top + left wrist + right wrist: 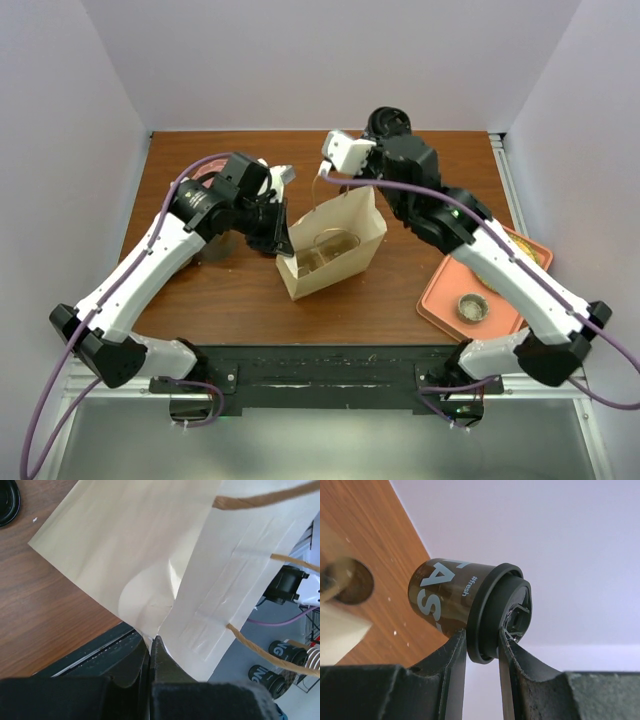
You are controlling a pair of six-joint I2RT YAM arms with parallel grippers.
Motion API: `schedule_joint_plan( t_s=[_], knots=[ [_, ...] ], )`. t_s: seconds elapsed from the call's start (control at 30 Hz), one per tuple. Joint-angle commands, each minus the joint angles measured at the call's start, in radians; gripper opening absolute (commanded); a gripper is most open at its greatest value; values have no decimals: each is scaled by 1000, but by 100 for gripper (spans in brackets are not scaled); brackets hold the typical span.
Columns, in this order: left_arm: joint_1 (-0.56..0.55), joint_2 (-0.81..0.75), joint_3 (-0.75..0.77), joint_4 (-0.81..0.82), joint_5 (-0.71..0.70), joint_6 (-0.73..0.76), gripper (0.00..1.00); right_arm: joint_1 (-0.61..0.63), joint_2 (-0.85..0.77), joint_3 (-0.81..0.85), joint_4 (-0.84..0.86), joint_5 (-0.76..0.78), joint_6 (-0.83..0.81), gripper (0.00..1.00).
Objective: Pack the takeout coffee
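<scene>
The takeout coffee [445, 597], a dark brown cup with white lettering and a black lid [495, 612], hangs tilted on its side in the air. My right gripper [482, 641] is shut on the lid's rim. From above, the coffee [388, 122] and right gripper [385, 138] are at the table's far edge, behind the open paper bag [345, 235]. My left gripper [150, 642] is shut on the bag's [150, 555] paper edge, at the bag's left corner [283, 243] in the top view.
An orange tray [440, 300] at the right holds a small round container [472, 307]. A flat black disc lid [5, 500] lies on the wood left of the bag. A grey cup [212, 250] sits partly hidden under my left arm. Something round lies inside the bag [330, 248].
</scene>
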State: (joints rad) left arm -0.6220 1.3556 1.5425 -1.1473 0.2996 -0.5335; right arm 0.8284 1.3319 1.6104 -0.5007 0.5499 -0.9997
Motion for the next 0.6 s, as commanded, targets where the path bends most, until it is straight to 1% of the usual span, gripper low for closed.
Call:
schedule_joint_plan(
  t_s=[0.0, 0.03, 0.07, 0.1, 0.17, 0.2, 0.37, 0.4, 0.57],
  knots=[
    [7, -59, -9, -51, 52, 36, 0, -92, 76, 37, -64, 130, 110, 0],
    [5, -61, -5, -61, 47, 49, 0, -95, 88, 28, -68, 152, 125, 0],
    [7, -64, -7, -86, 33, 56, 0, -95, 98, 16, -70, 219, 147, 0],
    [7, -65, -10, -98, 24, 66, 0, -103, 122, 0, -93, 241, 215, 3],
    [8, -82, -30, -133, -6, 87, 0, -115, 153, -3, -145, 275, 306, 4],
    [13, -88, -38, -144, -16, 92, 0, -126, 179, -3, -198, 272, 388, 4],
    [21, -125, -58, -167, -11, 98, 0, -146, 253, -69, -248, 249, 545, 1],
    [21, -130, -59, -170, -13, 96, 0, -155, 269, -93, -260, 242, 600, 1],
    [31, -156, -78, -169, -8, 60, 0, -202, 388, -112, -351, 194, 775, 1]
  ],
)
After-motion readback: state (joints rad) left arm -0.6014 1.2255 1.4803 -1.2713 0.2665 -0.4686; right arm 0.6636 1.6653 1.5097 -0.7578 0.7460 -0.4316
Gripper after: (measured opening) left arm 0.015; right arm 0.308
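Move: The right hand holds the lidded coffee cup upright, high over the table; the bare table spot it heads for lies about 6 cm ahead, 8 cm right and 41 cm below. The empty cup stands some 12 cm ahead and 5 cm left, the bag's middle 4 cm back and 11 cm left, the tray 5 cm back and 27 cm right. The left fingers pinch the bag's rim; from them its middle is 4 cm ahead, 8 cm right, 13 cm below. Sink the right gripper about 20 cm with the cup kept in its grip, easing right and a little forward, away from the bag and down towards the table beside the empty cup; meanwhile swing the wrist some 30 degrees clockwise and tip the fingers down. With the left gripper still pinching the rim corner, draw the bag some 5 cm left and back. ##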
